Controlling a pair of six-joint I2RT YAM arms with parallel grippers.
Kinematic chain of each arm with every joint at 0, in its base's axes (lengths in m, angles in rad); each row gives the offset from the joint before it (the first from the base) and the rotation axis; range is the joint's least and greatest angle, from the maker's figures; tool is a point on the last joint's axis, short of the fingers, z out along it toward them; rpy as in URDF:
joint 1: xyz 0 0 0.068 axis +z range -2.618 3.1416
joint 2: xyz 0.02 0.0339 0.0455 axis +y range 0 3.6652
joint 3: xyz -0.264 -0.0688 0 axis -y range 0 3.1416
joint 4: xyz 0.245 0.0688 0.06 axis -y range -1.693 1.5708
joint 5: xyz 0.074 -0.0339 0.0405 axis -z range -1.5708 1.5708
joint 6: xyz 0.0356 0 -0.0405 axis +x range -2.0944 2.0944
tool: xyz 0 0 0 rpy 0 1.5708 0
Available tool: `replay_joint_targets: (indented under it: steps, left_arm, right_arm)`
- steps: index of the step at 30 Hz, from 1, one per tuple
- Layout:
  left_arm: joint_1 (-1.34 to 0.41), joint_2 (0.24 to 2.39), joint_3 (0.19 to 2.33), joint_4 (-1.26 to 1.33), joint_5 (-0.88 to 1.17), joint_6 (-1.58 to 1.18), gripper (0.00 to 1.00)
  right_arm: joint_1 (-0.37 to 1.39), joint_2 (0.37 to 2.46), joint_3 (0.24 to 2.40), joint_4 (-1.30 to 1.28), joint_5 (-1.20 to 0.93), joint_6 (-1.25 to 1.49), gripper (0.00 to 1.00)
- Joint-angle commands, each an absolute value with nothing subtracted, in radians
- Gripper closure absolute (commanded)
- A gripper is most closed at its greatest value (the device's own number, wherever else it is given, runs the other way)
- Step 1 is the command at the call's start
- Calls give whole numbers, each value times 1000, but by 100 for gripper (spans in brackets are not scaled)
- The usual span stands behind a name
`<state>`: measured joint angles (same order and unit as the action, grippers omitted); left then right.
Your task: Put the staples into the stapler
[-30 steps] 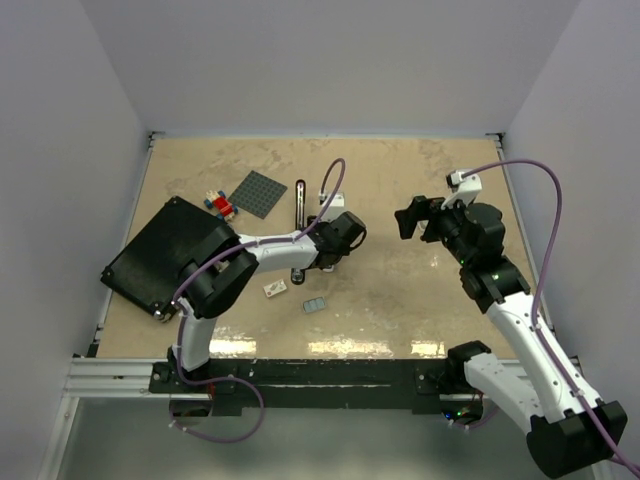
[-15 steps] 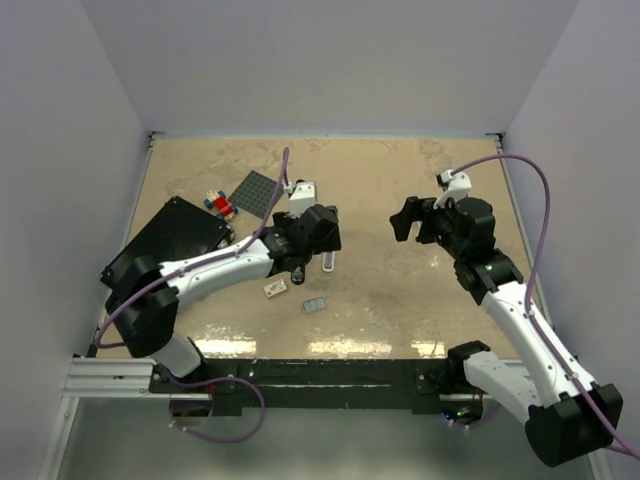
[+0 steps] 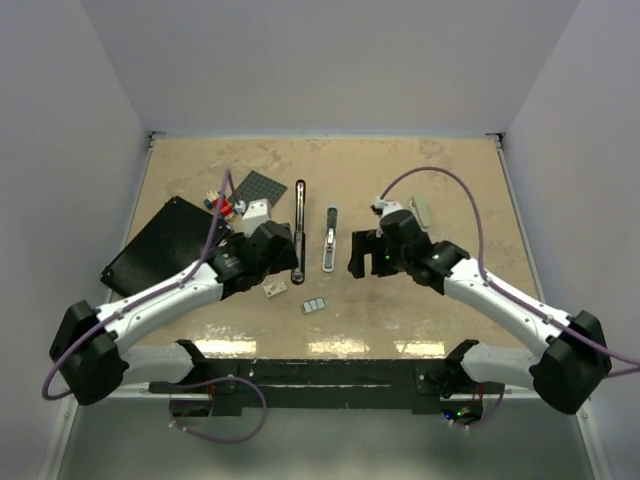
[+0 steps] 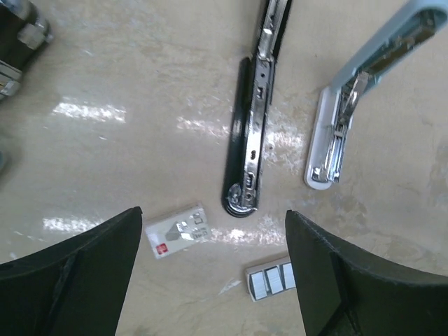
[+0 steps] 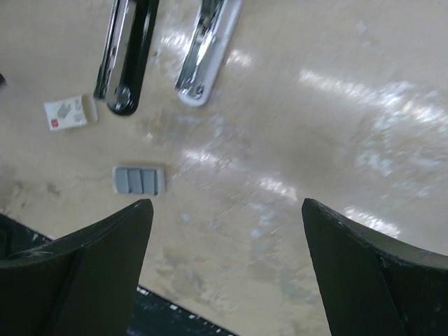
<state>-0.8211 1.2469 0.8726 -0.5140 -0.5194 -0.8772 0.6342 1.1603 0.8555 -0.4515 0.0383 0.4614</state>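
Observation:
Two stapler bodies lie side by side mid-table. One is a long black one [image 3: 299, 228] [image 4: 252, 133] [image 5: 129, 49] with a bare metal channel. To its right is a shorter pale blue and white one [image 3: 329, 240] [image 4: 343, 126] [image 5: 206, 49]. The staples [image 3: 314, 305] [image 4: 269, 281] [image 5: 140, 180], a small grey-blue ribbed block, lie nearer the front, beside a little white box [image 3: 275, 289] [image 4: 178, 229] [image 5: 68, 112]. My left gripper [image 3: 283, 256] [image 4: 213, 276] hovers open over box and staples. My right gripper [image 3: 360, 255] [image 5: 227, 266] is open, right of the staplers, holding nothing.
A black flat board [image 3: 165, 250] lies at the left edge. Behind it sit a grey studded baseplate [image 3: 258, 190] and a few coloured bricks [image 3: 218, 203]. The table's front edge shows dark in the right wrist view.
My left gripper opened, left the pale stapler on the table right of the black one, and drew back left. My right arm swung left and down toward the table's middle.

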Motion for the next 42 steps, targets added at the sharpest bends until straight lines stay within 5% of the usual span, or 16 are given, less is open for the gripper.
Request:
replay_joint_targets:
  steps: [1, 5, 18, 42]
  left_arm:
    - [-660, 1112, 804, -451, -420, -758, 13]
    - [-614, 1043, 802, -433, -480, -661, 13]
    - [-615, 839, 683, -316, -791, -430, 14]
    - [-623, 841, 637, -262, -796, -430, 14]
  right_arm:
    - [845, 1255, 974, -569, 198, 720, 11]
    - [1017, 1419, 1101, -629, 230, 810, 16]
    - [1137, 1730, 1270, -632, 265, 838, 72]
    - [1103, 1838, 1313, -701, 337, 845, 78]
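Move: The tray of staples lies about 14 cm to the right hand's left, some 5 cm back and 13 cm below. The small staple box stands about 9 cm left of the tray and 4 cm farther out. The opened blue stapler's middle is roughly 10 cm ahead of the right hand and 10 cm to its left, the opened black stapler's about 12 cm ahead and 18 cm left. From the left hand, the staples are some 8 cm right, 5 cm back and 11 cm below. Leftward and back the right hand sweeps, about 15 cm sideways, then sinks almost straight down towards the tray of staples, its fingers tilting steeper and narrowing from nearly wide open to about a quarter. They end close over the tray's near side; contact can't be seen. The left hand clears off left and up, away from the staplers, still open, tipping its fingers up. ##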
